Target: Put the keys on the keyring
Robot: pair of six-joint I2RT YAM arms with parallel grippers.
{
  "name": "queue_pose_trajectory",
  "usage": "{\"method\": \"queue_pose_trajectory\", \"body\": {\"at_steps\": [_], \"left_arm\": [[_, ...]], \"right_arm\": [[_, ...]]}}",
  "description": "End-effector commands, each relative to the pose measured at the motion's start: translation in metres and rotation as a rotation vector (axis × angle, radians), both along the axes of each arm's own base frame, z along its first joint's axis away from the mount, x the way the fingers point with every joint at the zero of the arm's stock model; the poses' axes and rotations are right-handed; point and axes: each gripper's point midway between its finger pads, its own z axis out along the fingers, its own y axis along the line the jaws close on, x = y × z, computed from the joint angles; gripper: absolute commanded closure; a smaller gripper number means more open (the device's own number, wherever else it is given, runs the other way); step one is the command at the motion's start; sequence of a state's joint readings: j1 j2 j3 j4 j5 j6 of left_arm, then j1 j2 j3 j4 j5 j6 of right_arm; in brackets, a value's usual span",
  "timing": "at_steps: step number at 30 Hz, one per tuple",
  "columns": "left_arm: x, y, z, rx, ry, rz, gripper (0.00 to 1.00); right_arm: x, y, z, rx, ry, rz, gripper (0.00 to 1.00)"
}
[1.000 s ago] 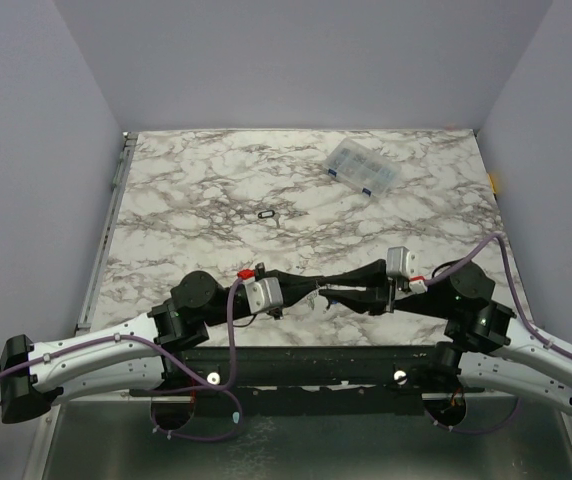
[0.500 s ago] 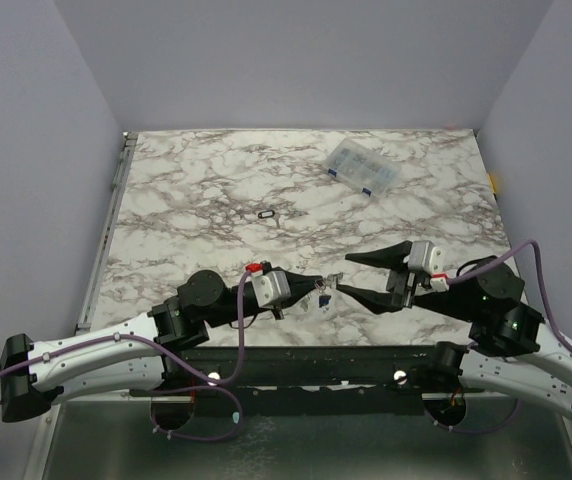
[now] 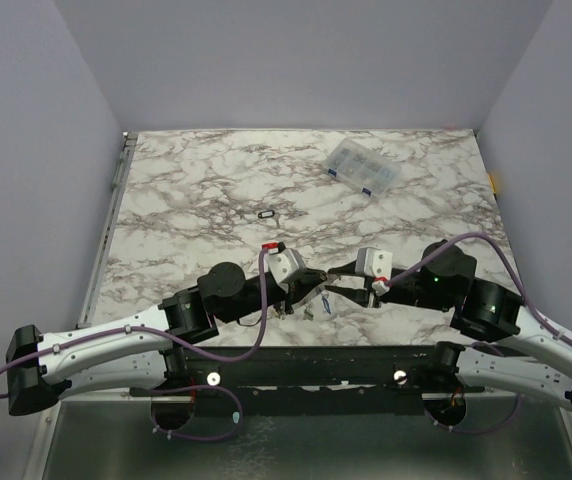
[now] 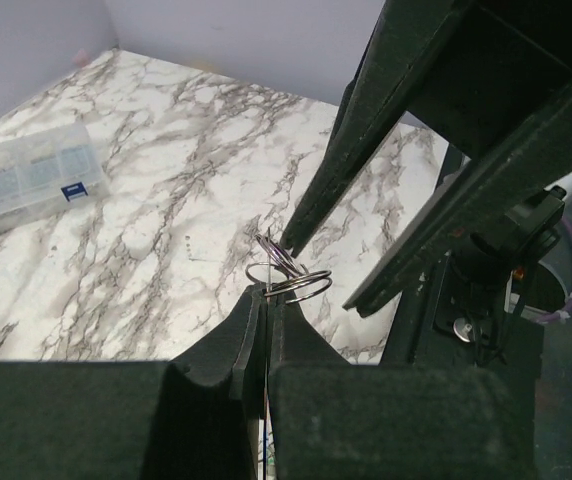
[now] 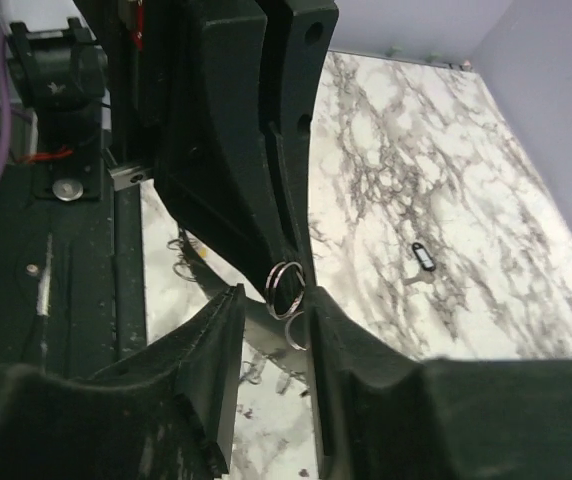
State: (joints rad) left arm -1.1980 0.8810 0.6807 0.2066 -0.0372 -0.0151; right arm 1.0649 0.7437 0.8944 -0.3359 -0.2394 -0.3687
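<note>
The keyring (image 4: 292, 281), a thin grey metal split ring, is pinched at the tips of my left gripper (image 4: 267, 297), which is shut on it, well above the table's front part. My right gripper (image 5: 271, 308) faces the left one with its jaws apart. The keyring (image 5: 286, 276) sits between its fingertips, close against the right-hand one. A second smaller ring (image 5: 296, 332) hangs just below. In the top view the two grippers meet at the keyring (image 3: 326, 284). Small keys (image 3: 324, 309) lie on the marble under them. One black-rimmed oval tag (image 3: 266, 214) lies farther back.
A clear plastic compartment box (image 3: 363, 168) stands at the back right of the marble table (image 3: 186, 190). The black frame rail (image 3: 306, 360) runs along the near edge just in front of the grippers. Grey walls close in three sides.
My right gripper pulled away to the right and opened wide, then came back to the left gripper with its jaws narrower. The left arm moved right and forward, still holding the keyring.
</note>
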Motion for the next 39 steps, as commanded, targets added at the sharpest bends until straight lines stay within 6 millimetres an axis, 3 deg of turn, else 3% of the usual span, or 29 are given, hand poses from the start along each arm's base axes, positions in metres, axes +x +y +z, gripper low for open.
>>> {"method": "queue_pose_trajectory", "body": {"at_steps": [1, 8, 18, 26, 32, 36, 39], "left_arm": [[-0.001, 0.000, 0.020, -0.066, 0.023, 0.010, 1.00], [-0.003, 0.000, 0.019, -0.061, 0.015, -0.007, 1.00], [-0.015, -0.003, 0.019, -0.060, 0.013, -0.072, 1.00], [-0.031, -0.006, 0.017, -0.050, -0.004, -0.166, 1.00], [-0.036, 0.003, 0.017, -0.038, -0.095, -0.196, 1.00], [-0.040, 0.009, 0.019, -0.044, -0.144, -0.211, 0.56], [-0.045, 0.012, 0.020, -0.044, -0.168, -0.232, 0.43]], "right_arm": [[0.006, -0.003, 0.001, -0.011, -0.060, -0.016, 0.66], [0.015, -0.003, -0.011, -0.052, -0.070, -0.048, 0.80], [0.029, -0.005, -0.009, -0.057, -0.127, -0.106, 0.72], [0.029, -0.002, -0.011, -0.080, -0.171, -0.074, 0.99], [0.020, -0.001, -0.013, -0.091, -0.160, -0.024, 0.99], [0.013, -0.002, -0.003, -0.072, -0.160, 0.004, 0.99], [0.010, -0.003, 0.004, -0.066, -0.158, 0.019, 0.99]]}}
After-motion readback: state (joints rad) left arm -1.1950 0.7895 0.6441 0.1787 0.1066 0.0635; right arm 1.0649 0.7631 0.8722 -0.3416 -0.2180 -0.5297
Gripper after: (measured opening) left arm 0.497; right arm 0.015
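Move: The keyring is still pinched in the left fingertips, its loops about 1 cm to the right of that hand's point. From the open right hand it lies some 2 cm ahead, 2 cm to the left and 1 cm lower. The blue key hangs about 8 cm below the right hand, level with it fore and aft and 2 cm to its left. Right hand eases 2 cm forward and down, pinches the keyring; left then opens, backing off about 3 cm. ##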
